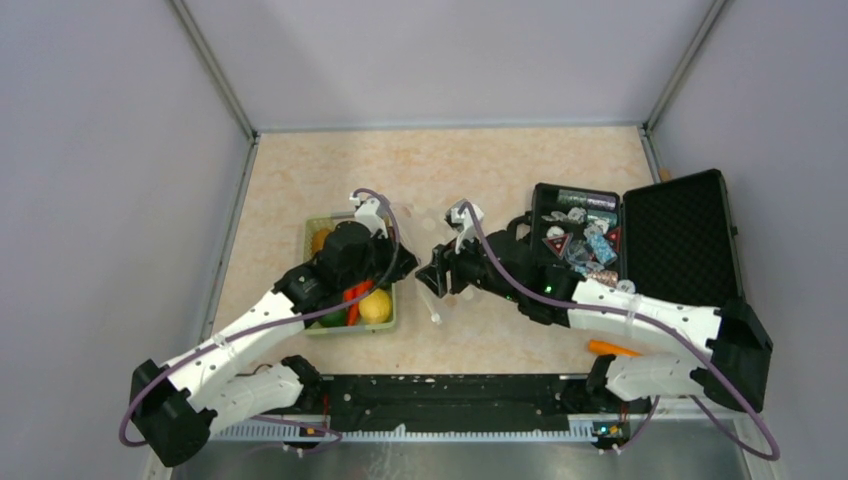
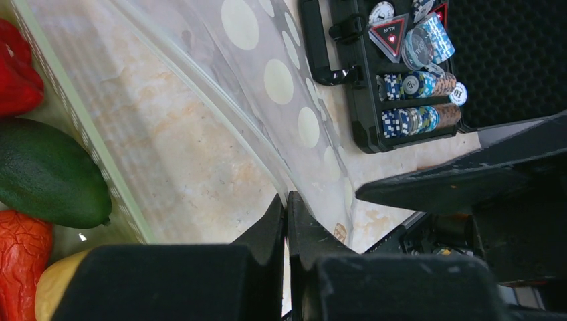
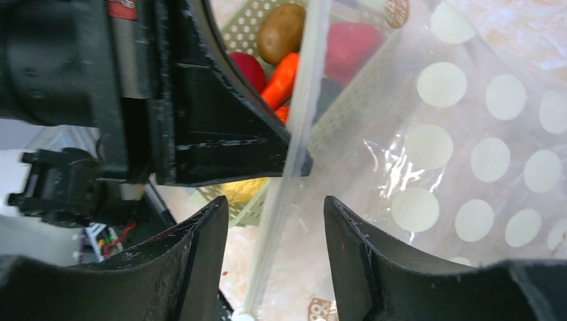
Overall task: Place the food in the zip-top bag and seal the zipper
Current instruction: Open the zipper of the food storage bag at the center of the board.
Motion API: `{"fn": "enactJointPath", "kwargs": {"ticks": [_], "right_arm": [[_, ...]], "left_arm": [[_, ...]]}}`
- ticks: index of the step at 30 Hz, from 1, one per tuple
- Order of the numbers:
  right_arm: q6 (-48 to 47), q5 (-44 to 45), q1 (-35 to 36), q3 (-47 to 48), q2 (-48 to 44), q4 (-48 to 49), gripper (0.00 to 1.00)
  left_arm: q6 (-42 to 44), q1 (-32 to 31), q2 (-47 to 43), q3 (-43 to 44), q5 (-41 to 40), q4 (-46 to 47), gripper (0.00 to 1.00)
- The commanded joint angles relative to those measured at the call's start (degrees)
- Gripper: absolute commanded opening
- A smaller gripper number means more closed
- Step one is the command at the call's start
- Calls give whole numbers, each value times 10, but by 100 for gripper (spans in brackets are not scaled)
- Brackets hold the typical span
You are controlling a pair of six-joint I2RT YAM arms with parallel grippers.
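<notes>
The clear zip-top bag (image 3: 434, 154) with white dots lies between the green basket (image 1: 312, 238) and the black case. My left gripper (image 2: 286, 199) is shut on its mouth edge, pinching the whitish zipper (image 3: 294, 107). My right gripper (image 3: 275, 204) is open, and the zipper strip is still beyond its fingertips. The food sits in the basket: a brown piece (image 3: 281, 30), a carrot (image 3: 284, 77), a red pepper (image 2: 17, 73), a dark green piece (image 2: 47, 174) and a yellow piece (image 1: 375, 306). Another orange carrot (image 1: 613, 348) lies on the table by the right arm's base.
An open black case (image 1: 680, 225) holding chips and shiny packets (image 2: 414, 47) stands at the right, close behind the right arm. The basket's pale green rim (image 2: 100, 154) borders the bag on the left. Grey walls enclose the table.
</notes>
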Motion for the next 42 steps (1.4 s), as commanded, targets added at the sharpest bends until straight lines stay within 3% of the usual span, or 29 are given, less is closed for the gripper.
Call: {"fn": "enactJointPath", "kwargs": {"ticks": [1,6,11,18,21,26,30,35,40,42], "right_arm": [[-24,59,15,11,27,-1,53],[-31,92,37,17,46,-3,52],[-23,126,41,26,57,-15,40],[-21,178,46,28,48,-31,36],[-24,209,55,30,54,-25,29],[-55,289,91,41,74,2,30],[-68,292,97,36,85,44,30],[-71,319,97,51,107,29,28],[-80,331,97,44,105,38,8],[-83,341,97,42,99,42,7]], "left_arm": [[-1,1,-12,20,5,13,0],[-2,1,-19,18,4,12,0],[-3,0,-19,16,6,13,0],[-4,1,-18,10,16,17,0],[-4,1,-14,11,21,23,0],[-8,1,-6,15,35,30,0],[-9,1,-6,15,41,31,0],[-7,1,-19,12,40,28,0],[-4,1,-24,10,32,21,0],[-2,1,-22,9,29,21,0]]}}
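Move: The stretch of zipper edge the right fingers will shut on lies about 3 cm ahead of the right hand, level sideways and some 4 cm below. The left gripper's tips are about 3 cm ahead, 2 cm left and 2 cm below; the food basket is 16 cm left, 5 ahead and 18 below, its yellow fruit 11 left, 1 back and 17 below. From the left hand, that stretch lies roughly 2 cm right, level fore and aft, and 2 cm below. Down first by about 4 cm, then forward some 3 cm, the right hand comes in beside the left gripper's tips, its fingers swinging clockwise by around 20 degrees and rolling. Its half-open fingers close almost fully, pinching the film at the bag's mouth, while the shut left gripper keeps its hold on the zipper edge and shifts barely a centimetre. ##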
